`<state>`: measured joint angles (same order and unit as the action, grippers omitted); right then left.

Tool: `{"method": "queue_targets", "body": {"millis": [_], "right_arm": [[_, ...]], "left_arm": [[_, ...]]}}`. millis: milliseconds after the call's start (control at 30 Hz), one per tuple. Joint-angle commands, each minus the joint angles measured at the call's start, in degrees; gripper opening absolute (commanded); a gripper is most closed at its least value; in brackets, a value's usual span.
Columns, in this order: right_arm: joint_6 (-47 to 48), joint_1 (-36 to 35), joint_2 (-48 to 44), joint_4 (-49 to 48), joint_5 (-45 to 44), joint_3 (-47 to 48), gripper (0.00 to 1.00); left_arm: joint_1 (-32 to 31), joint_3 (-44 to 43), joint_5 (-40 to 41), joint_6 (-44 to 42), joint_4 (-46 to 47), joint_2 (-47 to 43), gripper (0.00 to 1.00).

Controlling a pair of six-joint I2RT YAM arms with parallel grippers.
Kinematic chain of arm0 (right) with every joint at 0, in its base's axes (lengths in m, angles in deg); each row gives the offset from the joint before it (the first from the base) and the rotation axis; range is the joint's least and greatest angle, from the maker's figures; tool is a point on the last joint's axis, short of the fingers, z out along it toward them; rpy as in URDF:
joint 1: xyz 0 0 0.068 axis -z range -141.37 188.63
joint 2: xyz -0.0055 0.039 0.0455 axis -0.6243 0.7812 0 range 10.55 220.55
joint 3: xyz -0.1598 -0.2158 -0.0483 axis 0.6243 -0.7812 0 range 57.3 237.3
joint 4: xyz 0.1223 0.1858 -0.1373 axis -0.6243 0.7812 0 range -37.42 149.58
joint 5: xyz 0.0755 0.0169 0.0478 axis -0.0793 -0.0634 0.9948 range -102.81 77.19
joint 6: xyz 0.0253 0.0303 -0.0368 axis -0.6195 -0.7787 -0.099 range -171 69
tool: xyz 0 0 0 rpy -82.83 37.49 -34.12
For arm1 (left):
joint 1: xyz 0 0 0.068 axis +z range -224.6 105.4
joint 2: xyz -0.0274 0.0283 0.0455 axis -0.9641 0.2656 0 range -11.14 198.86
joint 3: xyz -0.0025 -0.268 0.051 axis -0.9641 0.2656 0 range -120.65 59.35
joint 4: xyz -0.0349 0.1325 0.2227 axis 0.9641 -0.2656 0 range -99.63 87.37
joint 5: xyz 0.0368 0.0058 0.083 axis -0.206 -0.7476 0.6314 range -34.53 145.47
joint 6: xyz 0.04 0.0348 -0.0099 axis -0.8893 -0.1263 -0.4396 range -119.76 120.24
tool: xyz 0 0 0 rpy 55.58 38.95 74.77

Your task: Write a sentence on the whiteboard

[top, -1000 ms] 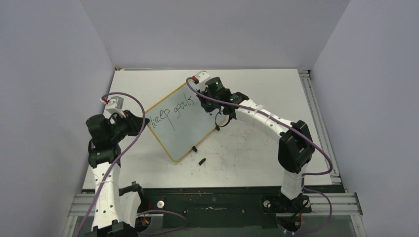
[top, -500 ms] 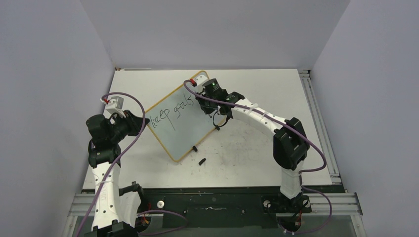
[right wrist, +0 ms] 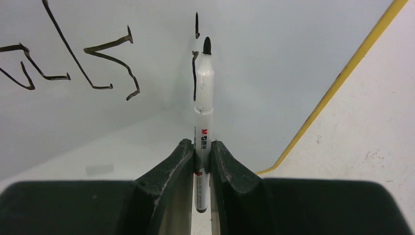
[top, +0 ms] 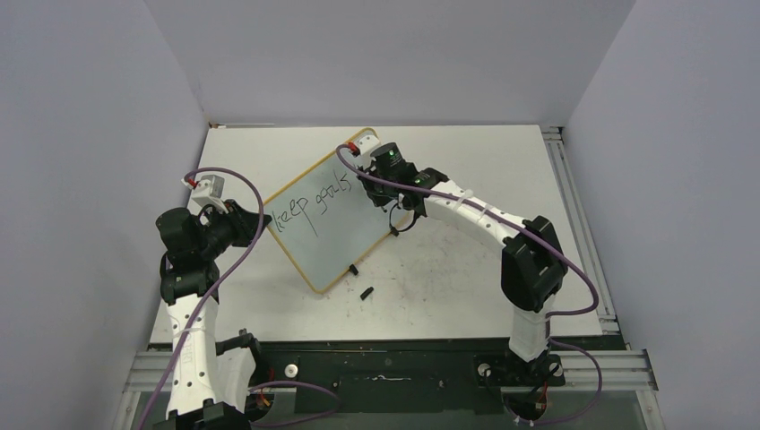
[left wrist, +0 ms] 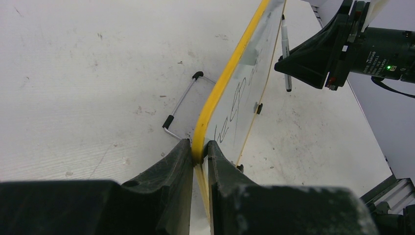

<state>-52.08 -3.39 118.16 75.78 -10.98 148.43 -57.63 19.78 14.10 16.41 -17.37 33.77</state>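
The whiteboard (top: 336, 224) stands tilted up off the tabletop, its yellow rim (left wrist: 230, 68) running away from my left wrist camera. My left gripper (left wrist: 199, 149) is shut on that rim at the board's near left corner (top: 255, 218). The sentence (top: 309, 204) reads "keep goals" in black. A short fresh stroke with a dot (right wrist: 195, 73) sits past the "s". My right gripper (right wrist: 201, 147) is shut on a white marker (right wrist: 203, 98). It is over the board's far right part (top: 381, 188), and the black tip (right wrist: 207, 45) is right at the board's surface by the stroke.
A small black cap (top: 366, 292) lies on the scuffed tabletop in front of the board. The board's wire stand with black feet (left wrist: 182, 105) shows behind it. A metal rail (top: 574, 206) runs along the table's right side, and grey walls close in on three sides.
The right wrist has shifted slightly over the board's far right part with the marker. The left arm and the board have stayed put.
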Motion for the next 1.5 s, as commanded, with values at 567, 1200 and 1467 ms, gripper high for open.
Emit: {"method": "queue_targets", "body": {"millis": [567, 1200, 1467], "right_arm": [[-0.1, 1.2, -0.6, -0.5, 0.0, -0.8, 0.05], [-0.1, 0.7, -1.4, 0.9, 1.1, -6.0, 0.05], [-0.4, 0.9, -1.3, -0.1, 0.5, -5.1, 0.05]], "left_arm": [[0.5, -1.6, 2.0, -1.0, 0.8, -0.2, 0.0], [0.3, -1.7, 1.8, -1.0, 0.9, -0.4, 0.0], [0.3, -1.7, 1.9, -1.1, 0.8, -0.3, 0.0]]}}
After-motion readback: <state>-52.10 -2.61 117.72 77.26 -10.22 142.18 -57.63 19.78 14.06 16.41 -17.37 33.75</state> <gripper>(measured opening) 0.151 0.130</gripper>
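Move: The right hand still grips the marker; the blank patch for the next stroke on the whiteboard lies about 5 cm ahead, 2 cm left and 5 cm above this hand. The last "s" is some 3 cm ahead, 5 cm left and 4 cm above, and the black clip on the board's lower edge about 12 cm back, 7 cm right and 14 cm below. From the left hand, still pinching the board's corner, the patch is roughly 10 cm ahead, 18 cm right and 3 cm below. After edging right, the right hand draws the marker about 4 cm down the whiteboard, slanting back and right. ##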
